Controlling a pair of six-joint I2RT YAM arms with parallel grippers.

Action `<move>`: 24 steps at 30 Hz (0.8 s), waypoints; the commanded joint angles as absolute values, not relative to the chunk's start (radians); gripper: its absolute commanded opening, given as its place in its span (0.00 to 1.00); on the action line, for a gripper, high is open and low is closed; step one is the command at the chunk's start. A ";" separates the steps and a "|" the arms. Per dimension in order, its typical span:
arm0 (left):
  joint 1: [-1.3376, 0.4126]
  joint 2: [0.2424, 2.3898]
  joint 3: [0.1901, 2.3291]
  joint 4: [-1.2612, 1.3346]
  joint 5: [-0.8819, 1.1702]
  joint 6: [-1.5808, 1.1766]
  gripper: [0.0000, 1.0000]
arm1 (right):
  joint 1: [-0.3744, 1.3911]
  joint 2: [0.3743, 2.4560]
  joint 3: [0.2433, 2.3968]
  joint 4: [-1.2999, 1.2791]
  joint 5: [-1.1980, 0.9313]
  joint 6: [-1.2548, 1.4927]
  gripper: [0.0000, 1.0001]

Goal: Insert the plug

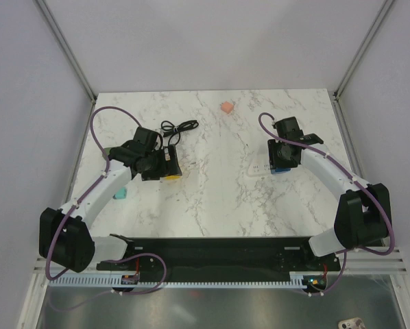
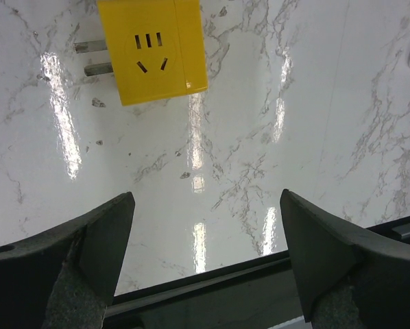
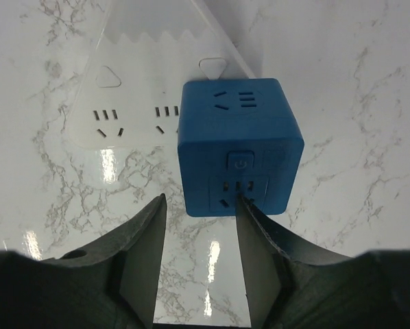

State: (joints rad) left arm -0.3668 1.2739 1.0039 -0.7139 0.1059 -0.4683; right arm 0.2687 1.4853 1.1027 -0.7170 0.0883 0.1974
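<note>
The teal plug (image 1: 120, 194) lies on the marble table (image 1: 212, 199) beside the left arm's forearm, outside both wrist views. My left gripper (image 1: 165, 164) (image 2: 206, 194) is open wide and empty. A yellow socket cube (image 2: 153, 49) with two metal prongs on its side lies just ahead of it. My right gripper (image 1: 282, 164) (image 3: 201, 199) is open with a narrow gap, and marble and part of a blue socket cube show between its fingers. Its right fingertip (image 3: 249, 209) overlaps the front face of the blue socket cube (image 3: 238, 147). That cube stands at the edge of a white power strip (image 3: 133, 103).
A coiled black cable (image 1: 177, 128) lies behind the left gripper. A small salmon cube (image 1: 226, 108) sits near the table's far edge. The black base rail (image 1: 212, 250) runs along the near edge, and grey walls close in the sides.
</note>
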 commanded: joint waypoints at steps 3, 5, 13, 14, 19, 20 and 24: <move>-0.357 1.331 1.055 -0.683 0.068 -0.445 0.93 | 0.259 1.523 1.060 -0.623 0.098 0.206 0.49; -0.357 1.350 1.065 -0.683 0.051 -0.439 0.93 | 0.253 1.525 1.068 -0.624 0.098 0.199 0.49; -0.357 1.431 1.141 -0.690 0.011 -0.396 0.91 | 0.253 1.407 1.166 -0.666 0.003 0.193 0.63; -0.356 1.456 1.158 -0.696 0.003 -0.388 0.91 | 0.253 1.393 1.176 -0.672 0.002 0.195 0.65; -0.357 1.526 1.200 -0.719 -0.028 -0.380 0.92 | 0.261 1.322 1.169 -0.676 -0.071 0.195 0.74; -0.357 1.537 1.210 -0.721 -0.026 -0.382 0.92 | 0.262 1.316 1.163 -0.676 -0.078 0.196 0.74; -0.359 1.591 1.227 -0.723 -0.014 -0.387 0.92 | 0.270 1.278 1.147 -0.661 -0.092 0.213 0.75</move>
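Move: The blue plug cube sits in the white strip's right end, right under the right hand's partly closed fingers: its middle roughly 3 cm below, 2 cm ahead and 2 cm to the right. The strip's middle is some 4 cm ahead, 3 cm left and 7 cm down. From the left hand the yellow adapter lies about 5 cm straight ahead, 9 cm below; the black cord plug is about 6 cm beyond it, the green strip roughly 13 cm left and 11 cm ahead. The right fingertips, down at the blue plug cube's near top, nudge about 1 cm forward at that height, then come free: the hand climbs some 7 cm, easing about 2 cm left, tilting its fingers more forward and spreading them. Meanwhile the left hand, fingers still wide, reaches about 5 cm forward and 3 cm down towards the yellow adapter. ##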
